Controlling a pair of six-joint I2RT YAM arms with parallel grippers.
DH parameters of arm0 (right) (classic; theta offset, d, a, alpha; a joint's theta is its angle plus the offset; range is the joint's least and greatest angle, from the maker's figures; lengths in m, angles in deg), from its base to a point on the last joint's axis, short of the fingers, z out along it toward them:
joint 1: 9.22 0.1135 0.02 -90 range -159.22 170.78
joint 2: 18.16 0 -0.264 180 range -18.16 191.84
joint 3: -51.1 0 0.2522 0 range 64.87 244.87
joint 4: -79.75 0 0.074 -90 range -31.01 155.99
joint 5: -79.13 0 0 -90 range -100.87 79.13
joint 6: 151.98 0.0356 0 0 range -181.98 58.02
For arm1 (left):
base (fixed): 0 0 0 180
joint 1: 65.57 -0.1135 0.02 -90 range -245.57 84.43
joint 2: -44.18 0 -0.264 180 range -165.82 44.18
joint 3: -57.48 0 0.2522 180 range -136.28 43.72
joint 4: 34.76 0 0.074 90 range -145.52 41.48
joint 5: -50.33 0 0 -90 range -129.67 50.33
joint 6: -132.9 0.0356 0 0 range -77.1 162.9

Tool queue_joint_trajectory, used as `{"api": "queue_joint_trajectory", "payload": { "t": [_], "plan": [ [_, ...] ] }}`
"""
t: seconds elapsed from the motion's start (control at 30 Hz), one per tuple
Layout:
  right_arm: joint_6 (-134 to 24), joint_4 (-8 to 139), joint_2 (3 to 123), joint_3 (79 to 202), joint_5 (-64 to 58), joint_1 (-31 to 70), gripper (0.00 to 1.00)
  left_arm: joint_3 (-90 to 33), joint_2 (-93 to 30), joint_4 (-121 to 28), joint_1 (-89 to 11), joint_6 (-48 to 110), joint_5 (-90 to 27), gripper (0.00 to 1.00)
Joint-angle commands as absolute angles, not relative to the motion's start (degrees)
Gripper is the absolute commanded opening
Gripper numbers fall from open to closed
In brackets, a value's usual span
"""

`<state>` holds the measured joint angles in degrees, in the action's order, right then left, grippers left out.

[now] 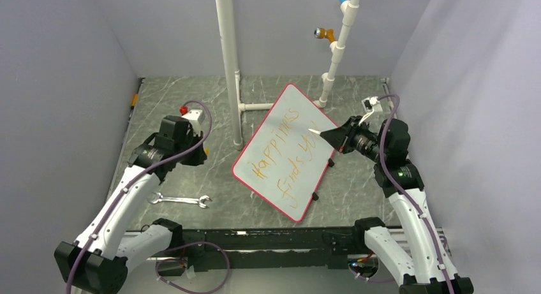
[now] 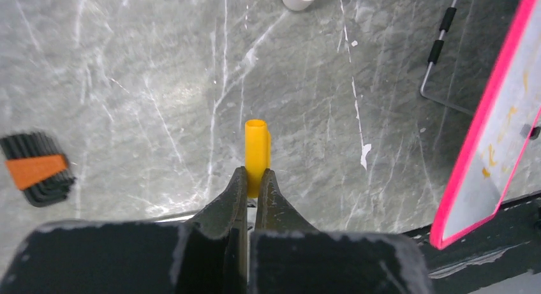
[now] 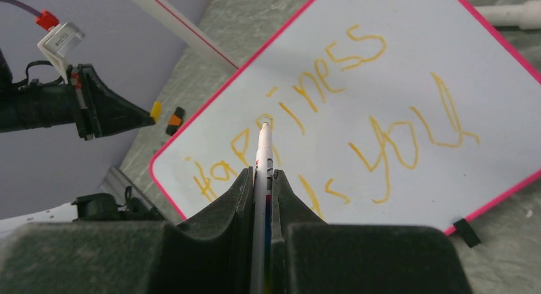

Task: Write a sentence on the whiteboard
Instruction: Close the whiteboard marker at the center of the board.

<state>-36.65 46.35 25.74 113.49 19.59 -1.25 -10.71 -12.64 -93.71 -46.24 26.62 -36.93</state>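
The whiteboard (image 1: 290,109) lies tilted on the grey table, its red-pink frame (image 2: 480,122) showing at the right of the left wrist view. The sentence (image 1: 284,157) runs across it in two orange lines (image 3: 381,147). My right gripper (image 1: 328,135) (image 3: 261,173) is shut on a white marker (image 3: 263,150). The marker's tip points at the board's upper line; I cannot tell whether it touches. My left gripper (image 1: 201,153) (image 2: 256,171) hangs over bare table left of the board, shut on a yellow marker cap (image 2: 257,147).
A silver wrench (image 1: 178,199) lies near the left arm's base. A white pipe post (image 1: 228,58) rises behind the board, and a second pipe (image 1: 338,45) stands at the back right. A black-and-orange hex key set (image 2: 35,169) lies left of my left gripper.
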Motion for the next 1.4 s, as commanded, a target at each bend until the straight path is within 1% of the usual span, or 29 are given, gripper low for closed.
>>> {"api": "queue_joint_trajectory", "payload": {
  "t": [0.0, 0.23, 0.33, 0.5, 0.63, 0.73, 0.93, 1.03, 1.2, 1.37],
  "plan": [
    [-34.35, 50.86, 26.08, 117.16, 26.90, -1.15, 0.00, -14.50, -9.59, -97.12, -45.91, 35.55, -36.97, 0.00],
    [-31.80, 53.42, 27.34, 118.75, 32.40, -0.76, 0.00, -14.94, -3.87, -93.67, -45.02, 44.49, -33.13, 0.00],
    [-30.95, 54.47, 28.18, 119.62, 33.50, -0.18, 0.00, -13.80, -1.75, -90.33, -44.71, 48.42, -28.52, 0.00],
    [-30.30, 55.57, 30.13, 120.69, 34.49, 1.31, 0.00, -15.56, -2.63, -88.96, -43.95, 53.18, -20.87, 0.00],
    [-31.51, 54.74, 32.20, 122.86, 32.70, 5.31, 0.00, -15.43, -2.49, -84.68, -42.61, 56.27, -15.05, 0.00],
    [-33.26, 53.60, 34.65, 124.92, 29.52, 10.80, 0.00, -15.65, -2.94, -81.48, -41.17, 58.42, -12.09, 0.00],
    [-36.40, 51.55, 39.97, 128.93, 23.91, 19.36, 0.00, -13.84, -4.91, -78.66, -37.34, 63.57, -10.61, 0.00],
    [-37.15, 51.17, 42.04, 130.42, 24.13, 21.08, 0.00, -11.38, -4.58, -76.56, -35.13, 66.52, -10.34, 0.00],
    [-39.01, 49.59, 45.19, 132.44, 25.75, 23.19, 0.00, -8.49, -3.33, -73.89, -34.79, 68.90, -12.29, 0.00],
    [-40.08, 48.97, 47.61, 133.27, 26.75, 24.86, 0.00, -6.26, -1.54, -70.84, -34.60, 69.35, -11.08, 0.00]
  ]
}}
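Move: My left hand holds the yellow cap. The marker's bare tip, in my right hand, is about 31 cm to this hand's right, 4 cm ahead and some 9 cm higher; the whiteboard's middle is 25 cm right, 4 cm ahead and 12 cm lower, and the upright pipe's foot 10 cm right, 9 cm ahead. From my right hand the cap lies roughly 34 cm left, 2 cm back and 10 cm lower, with the whiteboard's middle 9 cm left, 3 cm ahead, 20 cm below. I bring cap and marker together above the whiteboard. My right hand sweeps about 14 cm left, first rising, then sinking a little, and swings some 30 degrees counter-clockwise; my left lifts first, then carries the cap right, nearly 10 cm, ending slightly below its peak, while its fingers tip up and turn clockwise to face the marker. Both grips stay shut. ##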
